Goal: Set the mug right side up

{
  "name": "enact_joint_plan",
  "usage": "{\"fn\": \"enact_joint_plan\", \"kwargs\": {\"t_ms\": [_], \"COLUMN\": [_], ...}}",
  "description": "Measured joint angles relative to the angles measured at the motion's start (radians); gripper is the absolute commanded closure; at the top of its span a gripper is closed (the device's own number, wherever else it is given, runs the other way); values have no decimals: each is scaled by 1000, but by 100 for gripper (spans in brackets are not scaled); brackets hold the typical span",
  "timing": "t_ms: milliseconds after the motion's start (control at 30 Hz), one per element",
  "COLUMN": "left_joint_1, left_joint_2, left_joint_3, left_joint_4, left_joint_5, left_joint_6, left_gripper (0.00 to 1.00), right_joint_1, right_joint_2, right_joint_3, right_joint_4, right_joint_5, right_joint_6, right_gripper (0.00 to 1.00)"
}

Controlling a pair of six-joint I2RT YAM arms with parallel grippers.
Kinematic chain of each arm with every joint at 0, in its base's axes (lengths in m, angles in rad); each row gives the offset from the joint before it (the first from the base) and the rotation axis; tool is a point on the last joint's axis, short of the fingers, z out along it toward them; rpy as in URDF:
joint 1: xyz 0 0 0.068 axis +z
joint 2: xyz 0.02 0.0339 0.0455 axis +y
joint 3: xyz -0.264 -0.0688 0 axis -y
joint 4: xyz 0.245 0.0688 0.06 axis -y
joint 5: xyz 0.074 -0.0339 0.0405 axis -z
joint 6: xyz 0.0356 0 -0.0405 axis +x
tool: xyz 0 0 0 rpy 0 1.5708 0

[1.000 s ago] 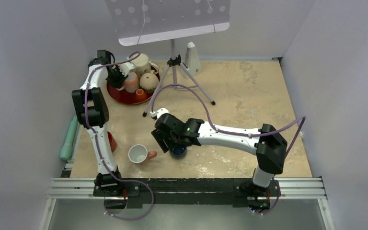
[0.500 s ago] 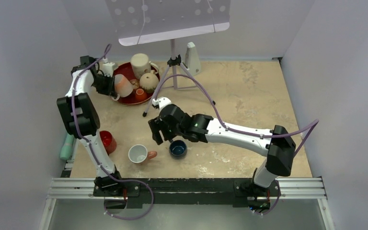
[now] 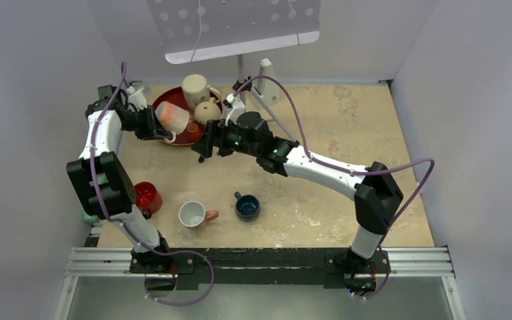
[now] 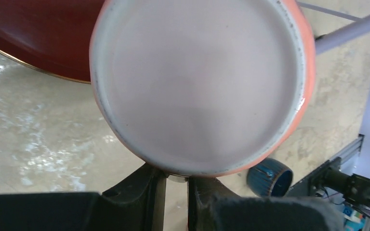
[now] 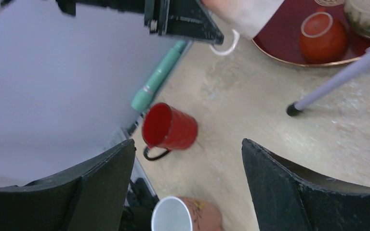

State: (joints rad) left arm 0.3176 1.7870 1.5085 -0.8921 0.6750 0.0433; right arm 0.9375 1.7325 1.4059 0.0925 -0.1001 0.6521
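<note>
The mug (image 3: 171,119) is orange-pink with a white handle. It hangs tilted on its side over the left rim of the red tray (image 3: 181,141). My left gripper (image 3: 152,125) is shut on its handle. In the left wrist view the mug's round pale face (image 4: 197,82) fills the frame, and the fingers pinch a small white piece at its lower edge, at the gripper (image 4: 177,175). My right gripper (image 3: 207,143) hovers open just right of the tray's front. Through its wide jaws (image 5: 188,187) I see table and cups, the red tray and a tripod leg. The held mug's handle (image 5: 224,45) shows at the top.
On the tray stand a cream mug (image 3: 195,89), a beige mug (image 3: 207,113) and a small orange cup (image 5: 323,30). A red mug (image 3: 145,197) stands upright. A white-lined brown mug (image 3: 192,214) and a blue cup (image 3: 247,207) sit near the front. Tripod legs (image 5: 339,79) stand by the tray.
My left arm has swung the mug left off the tray's cluster and tipped it over. My right gripper left the blue cup, moved up toward the tray and opened wider.
</note>
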Motion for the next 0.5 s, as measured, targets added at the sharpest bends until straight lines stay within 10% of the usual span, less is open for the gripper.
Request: {"fn": "enact_joint_plan", "kwargs": {"t_ms": [500], "left_joint_1": [-13], "left_joint_2": [-306], "left_joint_3": [-171], "left_joint_4": [-120], "left_joint_5": [230], "left_joint_6": [-10], "left_gripper": [100], "right_joint_1": [-98], "right_joint_2": [278], "right_joint_3": [48], "right_joint_4": [418], "right_joint_5": [-131], "right_joint_6": [308], "right_gripper": [15]}}
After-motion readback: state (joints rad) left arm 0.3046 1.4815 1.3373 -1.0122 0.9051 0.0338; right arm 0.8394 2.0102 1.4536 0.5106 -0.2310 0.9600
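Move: I already hold the peach-and-white mug on its side by its handle in my left hand; its body sits about 4 cm ahead, 2 cm right and 3 cm above my pinch. From there my right gripper is some 10 cm back, 16 cm right and 10 cm higher. For my right hand the mug is roughly 14 cm ahead, 14 cm left and 7 cm below. The orange cup on the tray lies about 11 cm ahead of my left hand, 9 cm right and 12 cm below. My left hand keeps its pinch on the handle and draws the mug back, up and to my right, about 12 cm in all, away from the tray and towards my right gripper, its fingers swinging up and rightward slightly. My right hand comes to meet the mug, about 6 cm forward with some left and a little down, fingers staying wide open and tipping up some 15–20 degrees towards level. ##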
